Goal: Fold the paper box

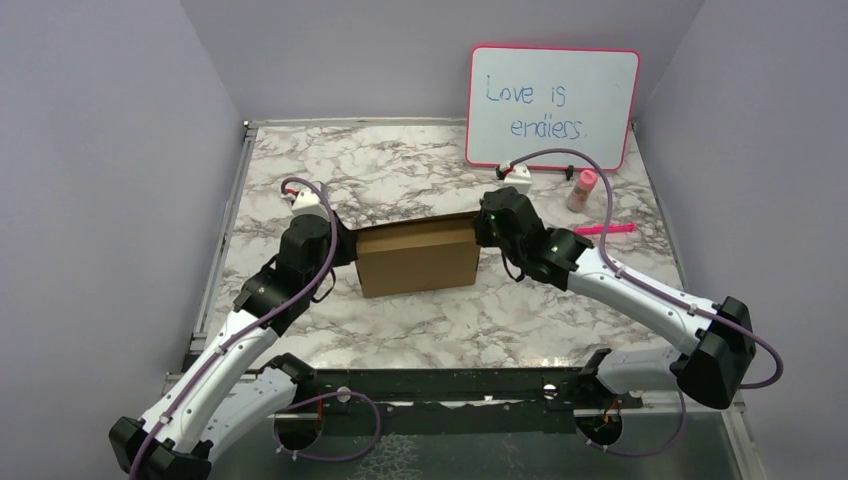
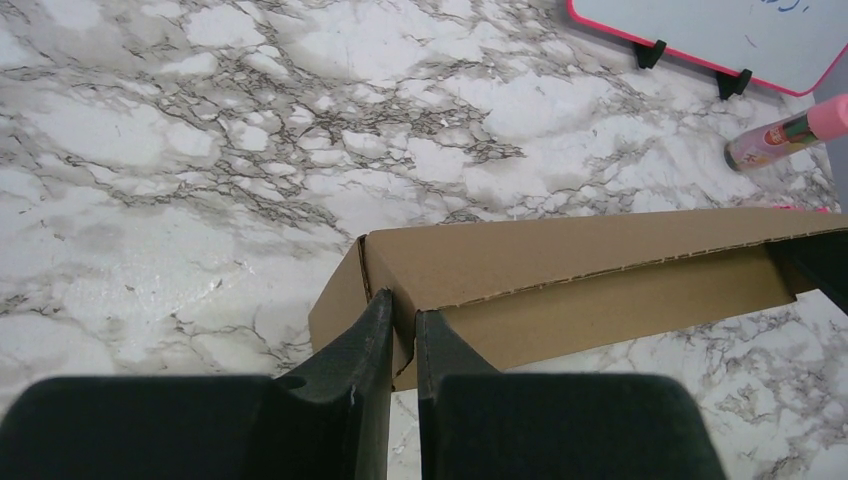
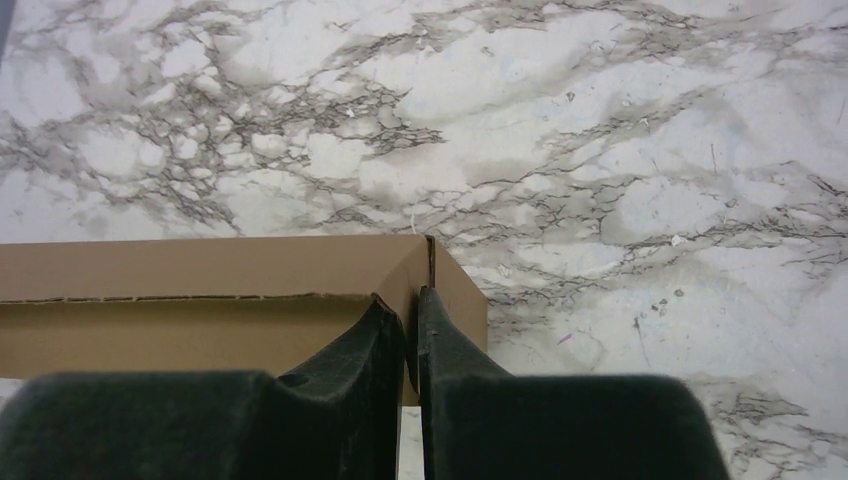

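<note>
The paper box (image 1: 416,255) is plain brown cardboard and stands on the marble table (image 1: 400,180) between my two arms. My left gripper (image 1: 346,246) is at its left end. In the left wrist view that gripper (image 2: 403,315) is shut on the end wall at the corner of the paper box (image 2: 560,250), with the cardboard pinched between both fingers. My right gripper (image 1: 481,228) is at the right end. The right wrist view shows this gripper (image 3: 411,300) shut on the end panel of the paper box (image 3: 200,265). A long flap with a torn-looking edge runs along the box between the two grips.
A pink-framed whiteboard (image 1: 552,105) with blue writing stands at the back right. A pink-capped bottle (image 1: 582,190) and a pink marker (image 1: 605,229) lie in front of it, right of the box. Grey walls close in the table on three sides.
</note>
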Motion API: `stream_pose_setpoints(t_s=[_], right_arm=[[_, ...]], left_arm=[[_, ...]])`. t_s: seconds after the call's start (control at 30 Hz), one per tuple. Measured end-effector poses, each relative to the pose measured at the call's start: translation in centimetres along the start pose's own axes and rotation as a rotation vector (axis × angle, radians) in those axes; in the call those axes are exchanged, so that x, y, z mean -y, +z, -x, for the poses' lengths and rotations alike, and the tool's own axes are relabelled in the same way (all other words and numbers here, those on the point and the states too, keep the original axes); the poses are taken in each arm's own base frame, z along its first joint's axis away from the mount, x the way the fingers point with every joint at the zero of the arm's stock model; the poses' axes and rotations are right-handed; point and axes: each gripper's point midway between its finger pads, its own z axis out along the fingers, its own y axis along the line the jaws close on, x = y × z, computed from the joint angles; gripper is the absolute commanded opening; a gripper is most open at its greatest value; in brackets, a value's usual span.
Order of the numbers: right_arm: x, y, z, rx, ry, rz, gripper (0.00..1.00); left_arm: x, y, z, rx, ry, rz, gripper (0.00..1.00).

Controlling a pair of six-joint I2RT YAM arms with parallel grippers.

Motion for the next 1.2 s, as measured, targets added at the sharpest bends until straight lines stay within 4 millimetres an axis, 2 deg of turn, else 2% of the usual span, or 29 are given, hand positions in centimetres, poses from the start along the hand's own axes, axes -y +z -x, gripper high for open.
stream_pose_setpoints(t_s=[0.1, 0.3, 0.4, 0.5, 0.77, 0.97, 1.2], right_arm=[[0.4, 0.3, -0.6, -0.008, -0.061, -0.005, 0.13], [0.9, 0.3, -0.4, 0.001, -0.150, -0.018, 0.15], [0.9, 0.2, -0.5, 0.001, -0.163, -0.016, 0.19], [0.9, 0.1, -0.5, 0.000, -0.161, -0.015, 0.24], [1.2, -1.0, -0.9, -0.020, -0.169, -0.001, 0.53], [1.5, -2.5, -0.8, -0.030, -0.174, 0.015, 0.72], [0.9, -4.9, 1.5, 0.030, -0.140, 0.077, 0.82]], left_arm=[[0.2, 0.1, -0.1, -0.003, 0.003, -0.004, 0.11], [0.5, 0.2, -0.3, -0.008, 0.008, -0.013, 0.13], [0.5, 0.2, -0.3, -0.009, 0.008, -0.016, 0.25], [0.6, 0.0, -0.9, -0.037, 0.011, -0.026, 0.31], [1.6, -1.1, -1.7, -0.075, 0.015, -0.090, 0.55], [2.1, -2.5, -0.9, -0.050, -0.005, -0.125, 0.70], [3.3, -3.6, 1.2, 0.000, -0.050, -0.165, 0.78]])
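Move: Each gripper pinches an upper end corner of the paper box. The box's middle lies about 12 cm right of the left hand and 2 cm ahead; from the right hand it is some 12 cm left and 1 cm back, roughly 7 cm below both. The pink marker lies about 28 cm right of the right hand and 12 cm ahead, on the table; the pink-capped bottle stands 24 cm right and 18 cm ahead. Both grippers let go of the box's end corners: after a shared nudge of under 1 cm to the right, during which the right hand dips slightly and rolls about 10 degrees, their fingers spread to roughly three-quarters open. Opening, both draw back some 3 cm and about 2 cm to the right, then rise around 4 cm above the box's upper corners. ##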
